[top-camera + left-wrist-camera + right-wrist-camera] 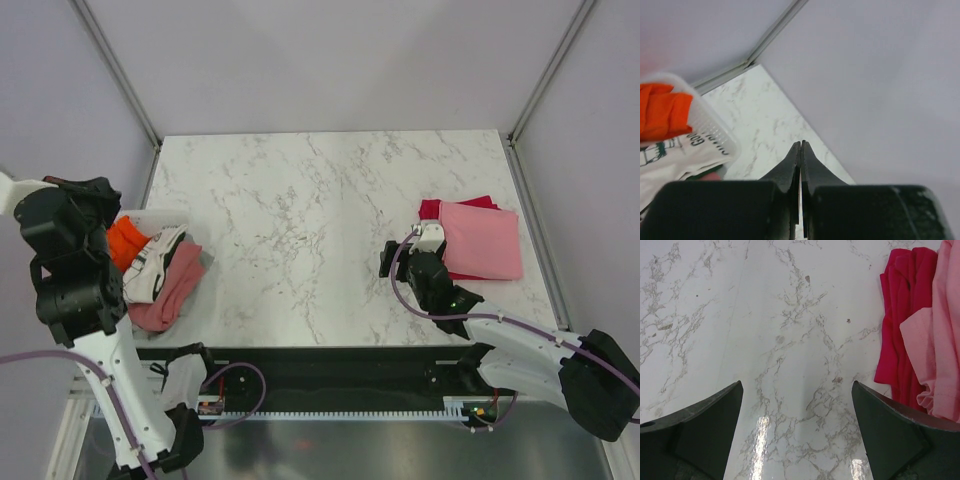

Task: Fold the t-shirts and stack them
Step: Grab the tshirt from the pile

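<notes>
A folded pink t-shirt (pixel 482 240) lies on a crimson t-shirt (pixel 431 209) at the table's right side. In a white basket (pixel 160 216) at the left edge lie an orange t-shirt (pixel 125 241), a cream printed t-shirt (pixel 155 262) and a dusty-rose t-shirt (pixel 165 296). My left gripper (pixel 801 146) hangs raised beside the basket, shut, with nothing between its fingers. My right gripper (pixel 797 386) stands wide open low over bare marble, just left of the crimson t-shirt (pixel 900 325) and the pink t-shirt (pixel 940 340), touching neither.
The marble table (pixel 300 220) stretches between basket and stack. Grey walls with metal corner posts (pixel 115 70) enclose the back and sides. The basket's slatted wall (pixel 710 127) shows in the left wrist view, with the orange t-shirt (pixel 662 112) inside.
</notes>
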Available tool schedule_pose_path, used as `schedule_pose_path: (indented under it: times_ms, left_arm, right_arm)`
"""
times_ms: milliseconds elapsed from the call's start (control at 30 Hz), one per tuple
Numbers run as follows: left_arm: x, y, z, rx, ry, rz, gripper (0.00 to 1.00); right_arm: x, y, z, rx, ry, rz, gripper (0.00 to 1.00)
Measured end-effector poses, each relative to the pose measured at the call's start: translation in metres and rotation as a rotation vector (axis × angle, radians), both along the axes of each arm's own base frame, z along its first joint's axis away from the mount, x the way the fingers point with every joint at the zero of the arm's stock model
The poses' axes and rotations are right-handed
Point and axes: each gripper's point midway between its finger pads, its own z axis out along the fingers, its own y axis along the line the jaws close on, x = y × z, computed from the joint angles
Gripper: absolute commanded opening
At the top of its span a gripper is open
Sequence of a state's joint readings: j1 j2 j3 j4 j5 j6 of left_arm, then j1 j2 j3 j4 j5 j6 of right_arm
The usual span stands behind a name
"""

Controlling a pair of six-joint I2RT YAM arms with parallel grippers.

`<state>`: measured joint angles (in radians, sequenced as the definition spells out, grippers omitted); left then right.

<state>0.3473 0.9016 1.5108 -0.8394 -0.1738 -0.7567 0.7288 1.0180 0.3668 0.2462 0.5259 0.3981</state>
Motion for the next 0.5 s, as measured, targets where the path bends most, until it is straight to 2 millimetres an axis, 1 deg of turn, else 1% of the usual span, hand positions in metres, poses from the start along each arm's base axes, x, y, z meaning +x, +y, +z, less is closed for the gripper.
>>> schedule_pose_path:
  times_ms: [33,67,100,133,167,200,233,300,333,400,433,500]
  left_arm:
    - [-0.009,-0.007,0.024,0.022,-0.064,-0.020,0.02]
    - [-0.016,-0.013,0.042,0.037,-0.112,-0.037,0.02]
    - [-0.020,-0.017,0.051,0.044,-0.137,-0.054,0.02]
    - [-0.021,-0.020,0.054,0.046,-0.146,-0.069,0.10]
    - [-0.018,-0.022,0.051,0.041,-0.138,-0.081,0.24]
    - [-0.013,-0.021,0.042,0.032,-0.114,-0.090,0.37]
    - [-0.006,-0.021,0.030,0.017,-0.080,-0.098,0.61]
    - [0.015,-0.015,-0.008,-0.035,0.016,-0.106,0.76]
    - [0.026,-0.013,-0.034,-0.071,0.086,-0.110,0.81]
    - [0.043,-0.008,-0.090,-0.144,0.223,-0.111,0.81]
    - [0.050,-0.006,-0.123,-0.185,0.308,-0.107,0.81]
    - [0.054,-0.005,-0.181,-0.258,0.457,-0.093,0.80]
  right_arm:
    - [0.000,0.000,0.000,0.000,0.000,0.000,0.98]
    - [0.000,0.000,0.000,0.000,0.000,0.000,0.98]
    - [0.000,0.000,0.000,0.000,0.000,0.000,0.98]
    - [0.000,0.000,0.000,0.000,0.000,0.000,0.98]
    - [0.000,0.000,0.000,0.000,0.000,0.000,0.98]
    - [0.000,0.000,0.000,0.000,0.000,0.000,0.98]
    - [0.000,0.000,0.000,0.000,0.000,0.000,0.98]
    - [0.000,0.000,0.000,0.000,0.000,0.000,0.98]
    - [0.000,0.000,0.000,0.000,0.000,0.000,0.98]
    - [0.000,0.000,0.000,0.000,0.000,0.000,0.98]
    - [0.000,0.000,0.000,0.000,0.000,0.000,0.98]
    - [0.000,0.000,0.000,0.000,0.000,0.000,0.98]
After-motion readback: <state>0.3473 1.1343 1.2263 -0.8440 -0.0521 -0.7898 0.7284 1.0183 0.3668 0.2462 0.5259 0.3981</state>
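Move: The left hand, shut and empty, is raised high over the bin. The white shirt is some 32 cm below it, about 1 cm ahead and 2 cm to its left. The orange shirt lies about 8 cm to the left of the white one and roughly level with it in depth; the pink shirt lies 5 cm to the white one's right and 7 cm nearer the base. From the right hand, the white shirt is about 58 cm left, 4 cm back and 3 cm lower. Up some 5 cm and slightly back at first, the left hand then turns over into a quick plunge of about 23 cm towards the white shirt in the bin, swinging forward as it sinks. The shut fingers open wide on the way and the wrist tips further downward; it is still descending, clear above the shirts. ##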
